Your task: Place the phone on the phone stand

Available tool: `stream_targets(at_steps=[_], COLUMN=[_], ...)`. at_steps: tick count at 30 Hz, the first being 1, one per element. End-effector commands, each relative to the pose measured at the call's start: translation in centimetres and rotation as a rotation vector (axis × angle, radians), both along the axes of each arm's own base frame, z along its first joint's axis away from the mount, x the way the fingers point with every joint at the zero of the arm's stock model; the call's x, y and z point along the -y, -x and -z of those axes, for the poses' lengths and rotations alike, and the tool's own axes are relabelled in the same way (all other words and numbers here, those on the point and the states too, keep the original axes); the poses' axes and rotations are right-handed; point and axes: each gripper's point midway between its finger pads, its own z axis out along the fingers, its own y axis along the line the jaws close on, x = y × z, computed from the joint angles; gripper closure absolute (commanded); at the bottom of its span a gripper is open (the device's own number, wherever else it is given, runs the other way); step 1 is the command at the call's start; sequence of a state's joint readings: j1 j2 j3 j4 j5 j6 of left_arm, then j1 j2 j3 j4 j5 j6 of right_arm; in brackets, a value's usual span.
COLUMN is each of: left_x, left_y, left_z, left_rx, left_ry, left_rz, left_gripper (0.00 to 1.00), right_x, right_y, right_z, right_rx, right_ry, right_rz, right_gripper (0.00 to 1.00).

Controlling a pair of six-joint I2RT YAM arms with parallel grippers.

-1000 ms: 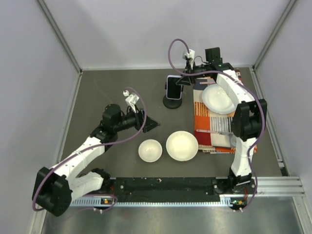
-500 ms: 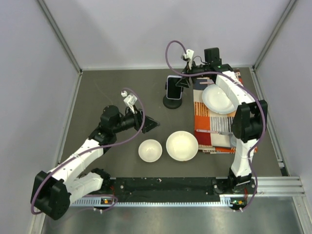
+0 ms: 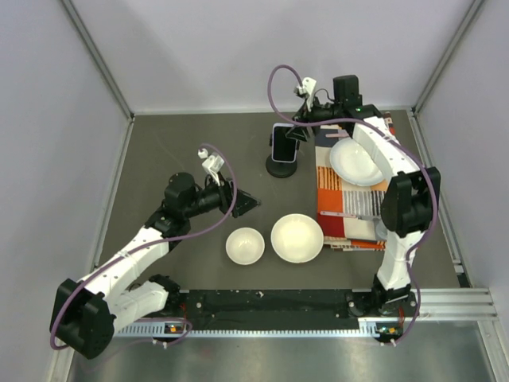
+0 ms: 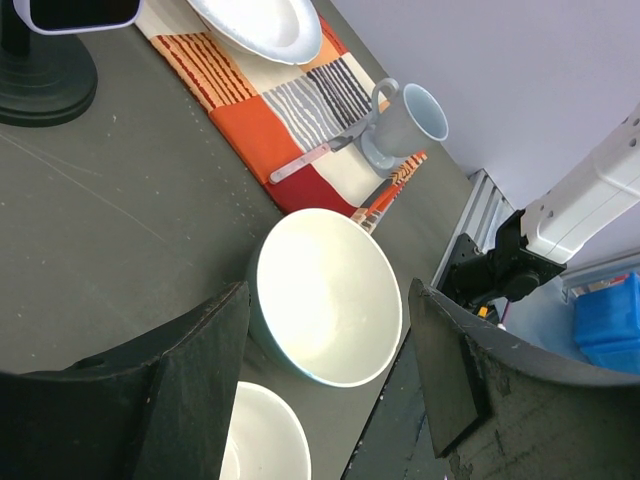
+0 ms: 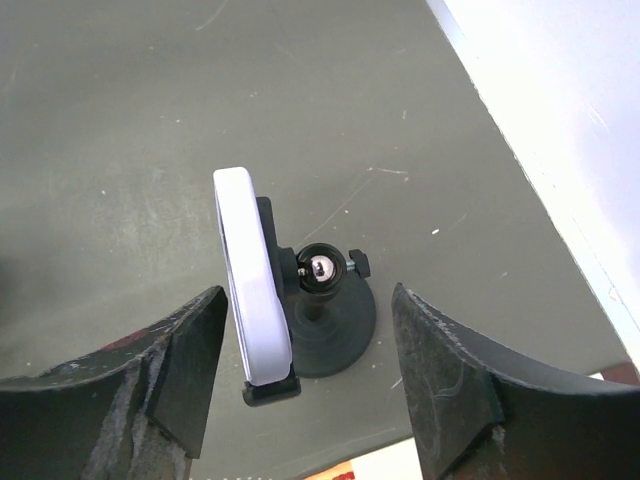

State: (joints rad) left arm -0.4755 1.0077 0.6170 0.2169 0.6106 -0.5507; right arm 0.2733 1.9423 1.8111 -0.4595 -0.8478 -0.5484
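The phone [image 3: 282, 143] stands upright in the cradle of the black phone stand [image 3: 281, 168], at the back of the table's middle. In the right wrist view its pale edge [image 5: 255, 310] rests in the clamp above the round base [image 5: 335, 330]. My right gripper [image 3: 296, 132] hovers just above and behind it, open, with its fingers on either side of phone and stand [image 5: 305, 295] and touching neither. My left gripper [image 3: 253, 203] is open and empty above the table, behind the bowls. Its wrist view catches the phone's lower edge [image 4: 75, 12] and the stand base [image 4: 45, 85].
Two white bowls [image 3: 245, 245] [image 3: 297, 237] sit at front centre. A striped orange cloth [image 3: 342, 207] on the right carries a white plate [image 3: 356, 161], a mug [image 4: 400, 120] and a knife [image 4: 310, 158]. Grey walls close in the table.
My right gripper has opened and let go of the phone, which stays in the stand. The left arm has barely shifted.
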Motion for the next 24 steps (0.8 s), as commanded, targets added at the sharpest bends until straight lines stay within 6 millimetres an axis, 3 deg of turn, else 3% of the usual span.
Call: stream_targets(at_steps=[1,4,5,12,14,18,23,24], left_x=[0.2,0.3,0.3,0.3,0.2,0.1,0.2,0.1], left_y=[0.0,0.1,0.1,0.4,0.6,0.6,0.7,0.7], left_z=[-0.7,-0.7,-0.6,-0.8,-0.8,-0.7,-0.8,-0.8], left_rx=[0.036,0.036,0.036,0.041,0.041,0.040,0.043,0.044], left_ry=[0.020,0.022,0.022,0.021,0.020,0.018,0.018,0.019], left_rz=[0.000,0.004,0.003,0.001,0.002,-0.003,-0.001,-0.003], left_gripper=[0.30,0.30,0.30,0.30,0.30,0.30,0.30,0.30], right_x=[-0.3,0.4,0.8,4.0,4.9,8.5,11.9,13.4], right_y=[0.5,1.1,1.9,5.7,6.4,7.5,7.5,7.2], right_z=[-5.3,-7.4,-9.2,-14.0,-14.6,-18.2,-20.7,-21.0], right_rx=[0.105,0.120,0.137,0.221,0.238,0.322,0.314,0.310], right_ry=[0.009,0.016,-0.004,-0.025,-0.026,-0.050,-0.111,-0.112], right_rz=[0.090,0.172,0.192,0.322,0.360,0.554,0.790,0.885], right_gripper=[0.32,0.29,0.28,0.22,0.16,0.12,0.01,0.01])
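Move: The phone, already held upright in the stand, sits right under the empty right hand: its middle is about 2 cm back, 2 cm to the left and some 7 cm below. The stand's middle is about 1 cm back, 3 cm left and 14 cm down. The white plate lies about level with the hand, 22 cm to its right and roughly 19 cm below. From the left hand the phone is some 20 cm ahead, 8 cm right and 6 cm lower. The right hand lingers beside the phone's top edge for a moment, then lifts fast, rising some 19 cm while drawing back about 8 cm and sliding as far to the right, up and away from the phone and stand towards the placemat side. On the way the wrist swings clockwise by roughly 35 degrees, so the fingers come round from pointing left to pointing forward-left, and the already open fingers spread to nearly full width, holding nothing. ##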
